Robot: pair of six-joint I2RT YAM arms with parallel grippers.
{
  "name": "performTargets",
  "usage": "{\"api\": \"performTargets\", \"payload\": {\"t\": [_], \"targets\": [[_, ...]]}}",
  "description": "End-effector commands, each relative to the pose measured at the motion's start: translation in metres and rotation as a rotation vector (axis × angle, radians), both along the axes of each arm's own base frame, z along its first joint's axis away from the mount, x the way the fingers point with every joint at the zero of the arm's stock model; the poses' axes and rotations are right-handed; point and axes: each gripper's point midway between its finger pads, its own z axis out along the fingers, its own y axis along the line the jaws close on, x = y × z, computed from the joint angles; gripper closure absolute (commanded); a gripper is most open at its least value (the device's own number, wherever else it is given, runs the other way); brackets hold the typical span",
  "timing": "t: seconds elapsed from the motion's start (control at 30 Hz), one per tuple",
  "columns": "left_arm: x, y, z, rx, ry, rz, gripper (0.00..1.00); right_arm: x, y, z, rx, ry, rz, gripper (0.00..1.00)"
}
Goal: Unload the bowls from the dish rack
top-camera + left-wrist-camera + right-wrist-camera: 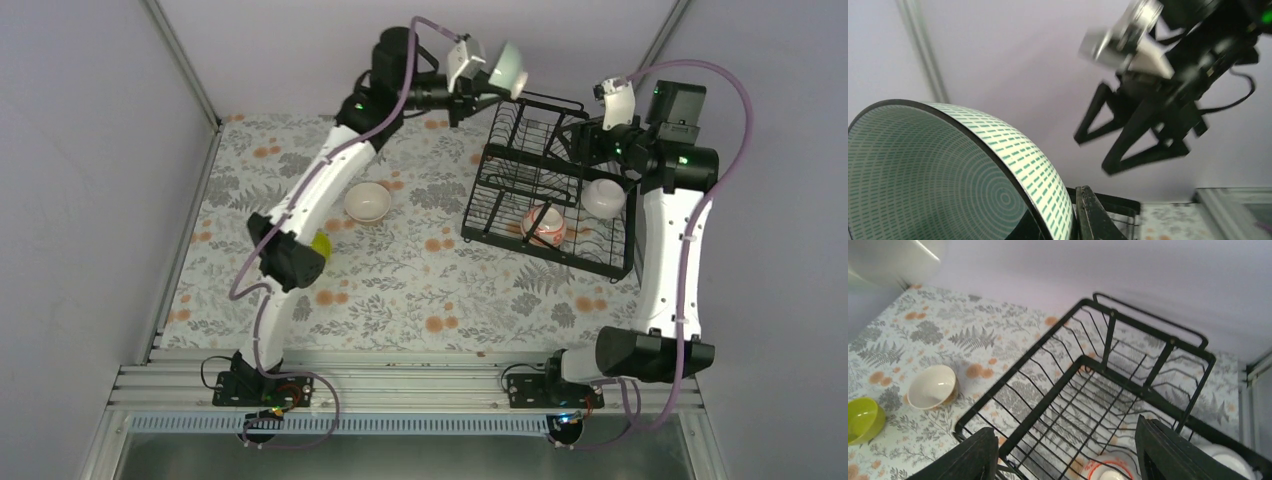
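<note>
My left gripper [492, 80] is raised above the far left corner of the black wire dish rack [545, 185], shut on the rim of a pale mint-green bowl [510, 68]. That bowl [948, 170] fills the lower left of the left wrist view, clamped between the fingers [1093, 215]. My right gripper [1068, 460] hangs open over the rack [1048, 405] with nothing between its fingers. In the rack's lower tray lie a white bowl with a red-orange pattern [545, 222] [1108, 471] and a plain white bowl [604, 197] [1228, 457].
On the patterned cloth left of the rack sit a tan bowl [367, 202] [932, 386] and a lime-yellow bowl [322, 243] [863, 420], the latter partly hidden by my left arm. Grey walls close in the sides and back.
</note>
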Motion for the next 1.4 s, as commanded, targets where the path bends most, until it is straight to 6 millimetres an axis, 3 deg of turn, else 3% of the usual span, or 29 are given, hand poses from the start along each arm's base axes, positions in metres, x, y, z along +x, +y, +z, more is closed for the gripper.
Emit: {"api": "performTargets", "payload": {"t": [0.0, 0.1, 0.2, 0.37, 0.53, 0.67, 0.77, 0.93, 1.1, 1.37], "targets": [[-0.010, 0.043, 0.048, 0.075, -0.267, 0.198, 0.98, 0.010, -0.011, -0.018, -0.023, 0.033, -0.043, 0.33], [0.000, 0.059, 0.025, 0.226, -0.328, 0.307, 0.98, 0.017, -0.012, -0.022, -0.015, 0.056, -0.051, 0.33], [0.011, 0.083, -0.014, 0.425, -0.334, 0.408, 0.98, 0.023, -0.013, -0.023, -0.018, 0.058, -0.052, 0.33], [0.043, 0.147, -0.069, 0.710, -0.336, 0.628, 0.98, 0.035, -0.014, -0.033, -0.016, 0.077, -0.043, 0.33], [0.042, 0.208, -0.088, 0.779, -0.328, 0.754, 0.98, 0.044, -0.007, -0.034, 0.020, 0.098, 0.000, 0.32], [0.037, 0.242, -0.104, 0.815, -0.320, 0.802, 0.98, 0.049, -0.003, -0.028, 0.033, 0.097, 0.021, 0.32], [0.030, 0.251, -0.119, 0.829, -0.296, 0.783, 0.98, 0.052, 0.000, -0.021, 0.037, 0.088, 0.029, 0.32], [0.023, 0.246, -0.149, 0.864, -0.233, 0.715, 0.98, 0.056, 0.006, -0.012, 0.049, 0.073, 0.035, 0.31], [0.024, 0.244, -0.190, 0.936, -0.149, 0.665, 0.98, 0.058, 0.014, -0.012, 0.060, 0.080, 0.047, 0.31], [0.018, 0.246, -0.238, 1.007, -0.087, 0.632, 0.98, 0.052, 0.018, -0.013, 0.053, 0.076, 0.054, 0.30]]}}
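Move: The left hand already holds the green bowl high beyond the rack's left edge. The white bowl on the table lies about 28 cm to its left, 10 cm farther out and some 42 cm below; at the same height the yellow bowl is about 42 cm left and 3 cm back. From the empty right hand the white bowl lies roughly 42 cm left and 13 cm ahead, while the dish rack's middle is about 15 cm ahead, 5 cm right and 34 cm below. Keeping its pinch on the green bowl's rim, the left hand lifts it a further 6 cm, then swings about 25 cm left and down towards the white bowl, tipping its fingers from sideways to mostly downward. After a brief rise it sinks again, ending some 24 cm lower than it began. The open, empty right hand dips slightly and reaches about 6 cm forward over the rack. ##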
